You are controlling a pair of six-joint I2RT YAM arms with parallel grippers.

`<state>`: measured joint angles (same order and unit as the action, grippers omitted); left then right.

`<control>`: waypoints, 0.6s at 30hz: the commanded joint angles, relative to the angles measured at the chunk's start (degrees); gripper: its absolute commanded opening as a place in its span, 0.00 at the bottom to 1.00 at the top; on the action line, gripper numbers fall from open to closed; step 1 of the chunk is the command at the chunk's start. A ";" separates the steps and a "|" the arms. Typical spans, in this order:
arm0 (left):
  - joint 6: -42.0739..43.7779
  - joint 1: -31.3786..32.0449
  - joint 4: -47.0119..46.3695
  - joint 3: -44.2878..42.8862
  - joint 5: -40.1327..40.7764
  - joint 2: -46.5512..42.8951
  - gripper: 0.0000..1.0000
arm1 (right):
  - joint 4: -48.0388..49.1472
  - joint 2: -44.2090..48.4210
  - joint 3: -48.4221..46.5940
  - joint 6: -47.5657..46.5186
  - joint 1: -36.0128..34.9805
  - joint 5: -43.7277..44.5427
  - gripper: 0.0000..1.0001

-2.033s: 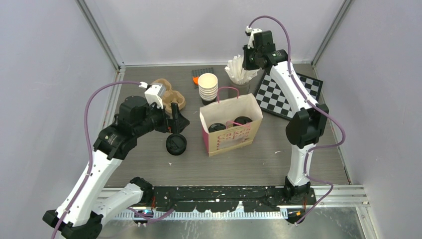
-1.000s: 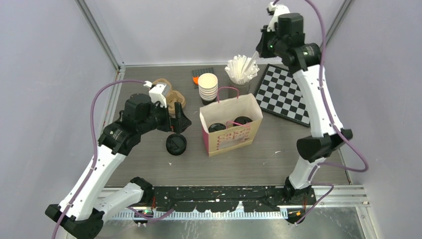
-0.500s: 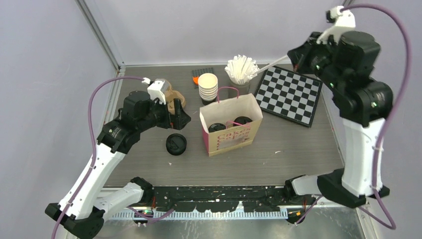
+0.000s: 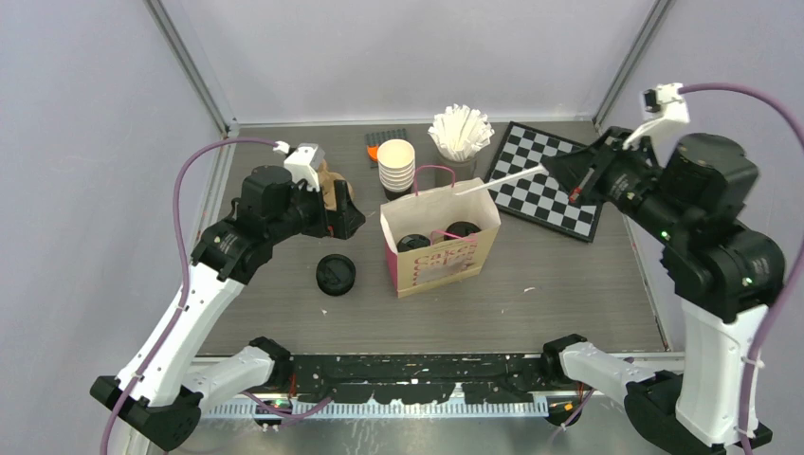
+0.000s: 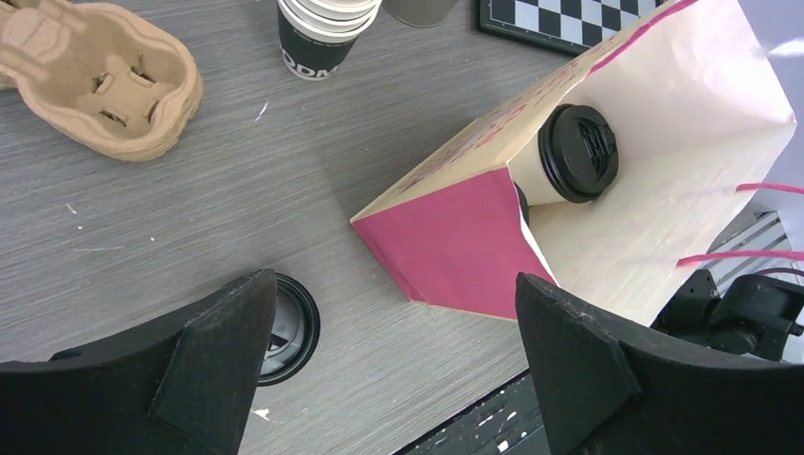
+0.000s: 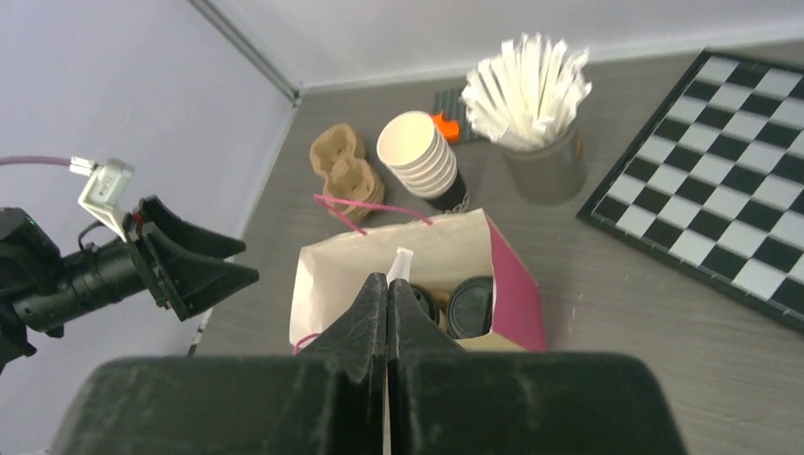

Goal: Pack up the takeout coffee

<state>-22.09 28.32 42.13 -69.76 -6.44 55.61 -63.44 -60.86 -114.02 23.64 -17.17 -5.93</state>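
Two takeout coffee cups (image 4: pixel 413 243) (image 4: pixel 463 229) with black lids stand inside the open cream-and-pink paper bag (image 4: pixel 446 265). In the right wrist view both lids (image 6: pixel 470 305) (image 6: pixel 424 301) show inside the bag (image 6: pixel 332 275). My right gripper (image 4: pixel 561 171) (image 6: pixel 389 284) hangs right of the bag, shut on a white wrapped straw (image 4: pixel 502 180). The straw's tip (image 6: pixel 402 261) points over the bag's mouth. My left gripper (image 4: pixel 346 221) (image 5: pixel 393 289) is open and empty, raised left of the bag (image 5: pixel 455 237). One lidded cup (image 5: pixel 578 152) shows in the left wrist view.
A loose black lid (image 4: pixel 336 274) (image 5: pixel 284 327) lies left of the bag. Behind it are a cardboard cup carrier (image 4: pixel 327 185) (image 5: pixel 104 85), a stack of lidless cups (image 4: pixel 396 166), a holder of straws (image 4: pixel 462 133) and a chessboard (image 4: pixel 545 180). Walls close three sides.
My right arm swung from the straw holder out to the right and up, carrying a straw whose tip now points at the bag. My left gripper barely moved.
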 commanded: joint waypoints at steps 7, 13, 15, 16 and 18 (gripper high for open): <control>0.38 -0.37 -4.17 -2.01 0.13 0.68 0.98 | 16.21 0.12 18.67 7.31 0.11 -7.79 0.00; 0.24 -0.37 -4.48 -1.48 0.17 0.28 0.98 | 24.51 -2.02 24.93 11.22 -0.01 -10.36 0.00; 0.20 -0.37 -4.35 -1.03 0.02 -0.16 0.98 | 25.87 -2.65 26.88 12.06 -0.03 -11.59 0.00; 0.27 -0.37 -4.14 -0.81 0.11 -0.40 0.98 | 26.67 -2.82 28.01 12.57 -0.01 -11.94 0.00; 0.42 -0.37 -3.81 -0.38 0.44 -1.03 0.98 | 28.32 -2.90 30.29 14.35 -0.03 -12.47 0.00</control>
<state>-22.09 28.32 40.42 -70.08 -6.46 56.64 -42.65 -63.81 -86.54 33.95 -17.17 -15.57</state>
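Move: The paper bag that the held white stick is taken to has its middle some 5 cm ahead of the right hand, 12 cm to its left and 39 cm below. The stick pot stands about 21 cm ahead and 7 cm left of that hand, and the paper cup stack 21 cm ahead and 20 cm left, both roughly 41 cm down. From the left hand, the bag is about 1 cm ahead, 16 cm right and 20 cm below. The white stick, still pinched in the right hand's shut fingers, is carried down and towards the open mouth of the paper bag. The hand sinks about 11 cm while going 8 cm forward and 6 cm left, tipping its fingers down some 15 degrees with a slight roll and a small counter-clockwise turn, and slows near the end. ##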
